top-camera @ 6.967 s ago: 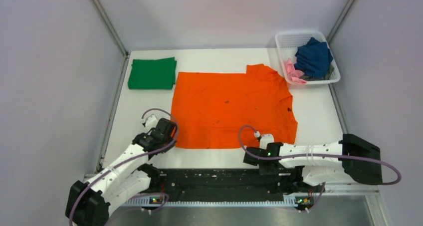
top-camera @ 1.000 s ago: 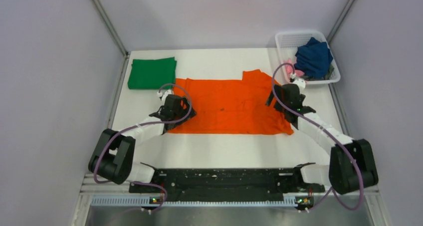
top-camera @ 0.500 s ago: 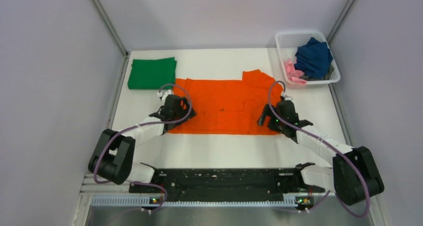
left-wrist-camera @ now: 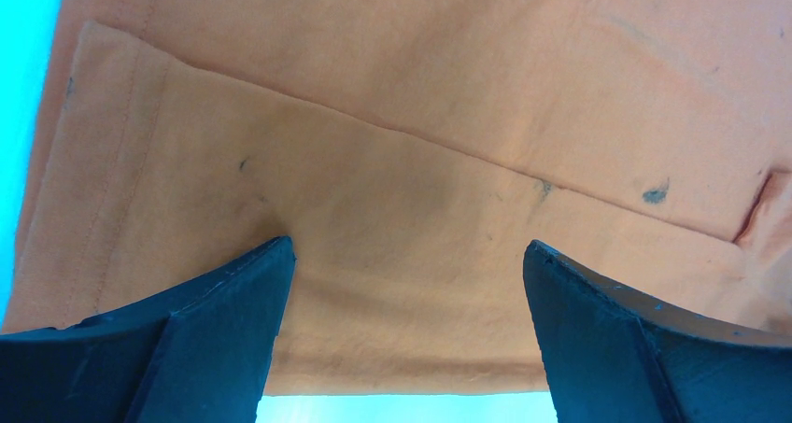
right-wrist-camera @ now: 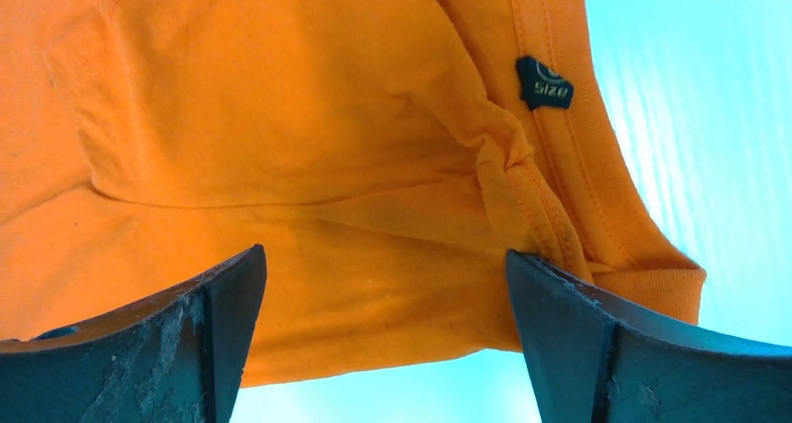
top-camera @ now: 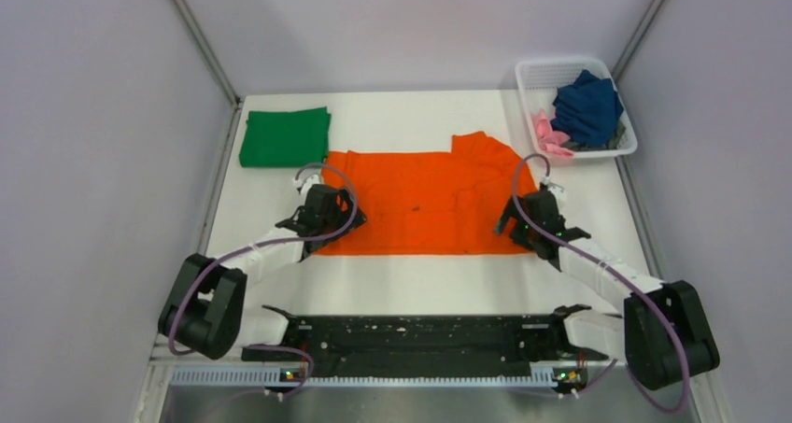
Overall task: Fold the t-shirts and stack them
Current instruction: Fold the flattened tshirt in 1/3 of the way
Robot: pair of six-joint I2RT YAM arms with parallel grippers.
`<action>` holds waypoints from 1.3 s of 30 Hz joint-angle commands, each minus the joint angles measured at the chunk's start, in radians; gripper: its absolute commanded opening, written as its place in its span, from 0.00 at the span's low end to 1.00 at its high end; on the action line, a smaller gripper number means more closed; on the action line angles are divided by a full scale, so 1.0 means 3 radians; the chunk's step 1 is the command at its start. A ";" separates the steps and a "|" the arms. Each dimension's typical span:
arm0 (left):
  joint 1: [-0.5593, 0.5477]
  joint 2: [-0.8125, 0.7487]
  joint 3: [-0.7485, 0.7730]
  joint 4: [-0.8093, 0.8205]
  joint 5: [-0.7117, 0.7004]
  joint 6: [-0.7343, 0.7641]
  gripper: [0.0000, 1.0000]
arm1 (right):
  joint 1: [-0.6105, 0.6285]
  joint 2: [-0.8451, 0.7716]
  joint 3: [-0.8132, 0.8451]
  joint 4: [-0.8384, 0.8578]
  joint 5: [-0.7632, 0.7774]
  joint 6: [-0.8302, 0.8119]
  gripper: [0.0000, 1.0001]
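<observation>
The orange t-shirt [top-camera: 425, 202] lies folded in half lengthwise across the table's middle. My left gripper [top-camera: 326, 219] is open over its near left corner; its wrist view shows the orange cloth [left-wrist-camera: 402, 162] between the spread fingers. My right gripper [top-camera: 530, 219] is open over the near right corner by the collar; the orange cloth [right-wrist-camera: 308, 143] and its size label [right-wrist-camera: 544, 82] show in the right wrist view. A folded dark green t-shirt [top-camera: 285, 136] lies at the back left. A navy t-shirt [top-camera: 586, 105] and a pink t-shirt [top-camera: 549, 133] sit crumpled in the basket.
The white mesh basket [top-camera: 532, 73] stands at the back right corner. Grey walls close in the white table [top-camera: 420, 274] on the left, back and right. A black rail [top-camera: 420, 334] with the arm bases runs along the near edge.
Since seven seconds ago the orange shirt's near half has been folded over. In the last second my right gripper pulled back from the far edge to the near right corner; the left barely moved.
</observation>
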 commanded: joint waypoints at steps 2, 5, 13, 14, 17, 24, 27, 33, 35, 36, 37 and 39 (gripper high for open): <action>-0.0253 -0.0200 -0.0241 -0.0662 0.0049 -0.0165 0.99 | -0.0023 -0.0508 -0.0329 -0.0643 -0.0247 0.0180 0.97; -0.0504 -0.0466 -0.0351 -0.0872 -0.0056 -0.0387 0.99 | -0.0014 -0.1088 -0.0467 -0.1094 -0.0127 0.0418 0.97; -0.0844 -0.1225 -0.0793 -0.1137 0.0024 -0.0871 0.99 | 0.0307 -0.2375 -0.0636 -0.2005 -0.0024 0.1305 0.99; -0.0869 -0.1290 -0.0820 -0.1160 0.0046 -0.0889 0.99 | 0.0338 -0.2485 -0.0646 -0.2033 -0.0048 0.1399 0.99; -0.0921 -0.1504 -0.0793 -0.1490 -0.0087 -0.0964 0.99 | 0.0350 -0.2690 -0.0588 -0.2206 0.0103 0.1537 0.99; -0.0928 -0.1962 -0.0663 -0.2047 -0.0386 -0.1023 0.99 | 0.0357 -0.2772 -0.0260 -0.2609 0.0506 0.1651 0.99; -0.0930 -0.2001 -0.0450 -0.2162 -0.0618 -0.0914 0.99 | 0.0360 -0.2837 -0.0182 -0.2530 0.0503 0.1627 0.99; -0.0910 -0.1867 0.0165 -0.2349 -0.1565 -0.0772 0.99 | 0.0354 -0.2420 0.0302 -0.2311 0.0745 0.1151 0.99; -0.0884 -0.1767 0.0337 -0.2255 -0.1792 -0.0666 0.99 | 0.0356 -0.2140 0.0452 -0.2075 0.0805 0.0978 0.99; -0.0850 -0.1706 0.0404 -0.2163 -0.1877 -0.0583 0.99 | 0.0355 -0.1898 0.0532 -0.1910 0.0762 0.0809 0.99; -0.0758 -0.1630 0.0462 -0.2032 -0.1908 -0.0464 0.99 | 0.0353 -0.1702 0.0600 -0.1688 0.0696 0.0650 0.99; -0.0459 -0.1371 0.0533 -0.1682 -0.1689 -0.0160 0.99 | 0.0352 -0.1342 0.0696 -0.1130 0.0553 0.0247 0.99</action>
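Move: The orange t-shirt, its near strip already folded over, lies under both wide-open grippers. Its middle is some 7 cm ahead and 19 cm right of the left hand, and about 8 cm ahead and 22 cm left of the right hand. From the left hand, the table's front edge is roughly 20 cm back and the green stack about 28 cm ahead and 17 cm left. The basket stands some 38 cm ahead of the right hand and 18 cm right. Back towards the table's front edge both hands drag the t-shirt, open fingertips on the cloth near its two ends, the left going about 14 cm and the right about 12, the right turning some 20 degrees clockwise. Both then lift off, rising 8 to 9 cm while swinging forward again over the shirt, fingers staying wide open; the left also drifts outward. ##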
